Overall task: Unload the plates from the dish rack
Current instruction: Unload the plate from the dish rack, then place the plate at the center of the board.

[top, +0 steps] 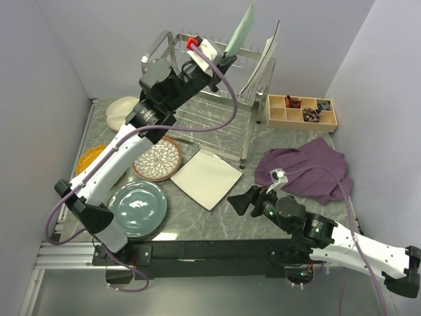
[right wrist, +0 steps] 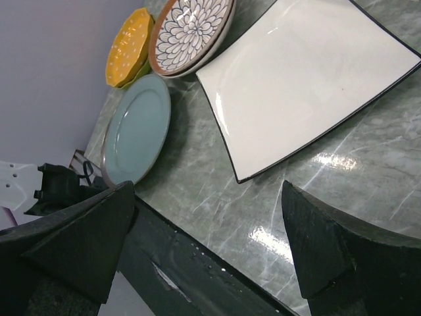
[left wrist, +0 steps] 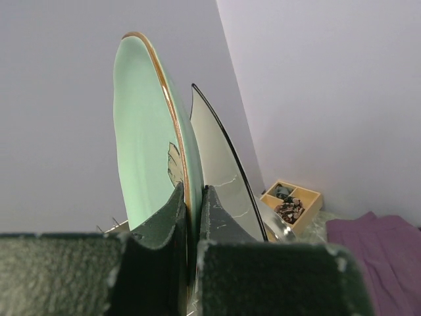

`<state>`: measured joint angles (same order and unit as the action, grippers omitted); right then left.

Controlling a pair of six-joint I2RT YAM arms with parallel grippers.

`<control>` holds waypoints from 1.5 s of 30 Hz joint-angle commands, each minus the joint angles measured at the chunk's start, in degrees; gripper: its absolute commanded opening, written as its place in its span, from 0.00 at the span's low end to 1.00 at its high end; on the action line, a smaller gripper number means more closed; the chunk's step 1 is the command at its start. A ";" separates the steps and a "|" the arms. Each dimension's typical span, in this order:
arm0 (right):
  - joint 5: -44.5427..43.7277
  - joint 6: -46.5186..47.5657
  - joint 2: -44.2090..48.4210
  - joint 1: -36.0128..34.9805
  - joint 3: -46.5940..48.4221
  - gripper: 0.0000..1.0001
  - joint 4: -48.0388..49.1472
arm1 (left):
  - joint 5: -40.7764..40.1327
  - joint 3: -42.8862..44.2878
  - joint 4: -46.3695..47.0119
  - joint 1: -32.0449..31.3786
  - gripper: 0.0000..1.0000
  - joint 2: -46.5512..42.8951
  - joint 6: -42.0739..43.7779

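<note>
My left gripper (top: 225,58) (left wrist: 192,191) is shut on the lower rim of a pale green plate (top: 242,29) (left wrist: 141,131), holding it upright above the dish rack (top: 197,112). A dark-rimmed cream plate (top: 263,66) (left wrist: 217,151) stands in the rack just to the right of it. On the table lie a white square plate (top: 207,178) (right wrist: 309,79), a brown petal-patterned plate (top: 158,159) (right wrist: 194,26), a grey-blue plate (top: 137,209) (right wrist: 135,128), an orange-yellow plate (top: 89,158) (right wrist: 128,46) and a cream plate (top: 122,108). My right gripper (top: 240,201) (right wrist: 208,191) hovers open and empty near the square plate's front corner.
A wooden compartment tray (top: 301,112) (left wrist: 293,204) sits at the back right, beside the rack. A crumpled purple cloth (top: 306,168) (left wrist: 381,250) lies in front of it. Walls close in the left, back and right sides.
</note>
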<state>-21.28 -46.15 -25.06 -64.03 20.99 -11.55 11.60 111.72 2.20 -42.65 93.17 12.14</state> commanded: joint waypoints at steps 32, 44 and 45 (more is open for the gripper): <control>-7.98 -4.38 9.15 -0.13 24.43 0.98 -14.11 | -43.66 -40.76 4.31 -33.01 0.01 -35.33 30.31; -10.36 -5.00 -0.42 -0.04 37.72 0.96 -17.90 | -59.22 -53.52 11.15 -48.04 0.01 -35.42 33.04; -10.54 -5.26 -0.95 -0.04 37.98 0.96 -17.89 | -59.93 -54.15 11.68 -48.83 0.01 -34.46 33.03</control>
<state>-29.85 -50.24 -22.94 -64.03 56.75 -28.67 -41.95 58.61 1.26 -87.92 59.35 41.17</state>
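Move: The left gripper, high in front of the dish rack, holds the green plate; the open right gripper, its likely meeting point, is some 20 cm back, 7 to the right and 39 below. From the left hand, the rack's top tier lies about 15 cm ahead, 4 left and 14 lower; the white leaning plate 11 ahead, 16 right and 3 lower. From the right hand, the green plate lies 26 ahead, 3 left and 45 up, the square plate 15 ahead, 12 left and 18 down. Back and down, about 20 cm each way, the left arm carries the green plate away from the rack, drawing back first, then sinking fast; its wrist rolls some 30 degrees so the fingers tip downward, their pinch on the rim unchanged. The right hand, still wide open and empty, rises about 22 cm and drifts right, coming up towards the plate's height. ##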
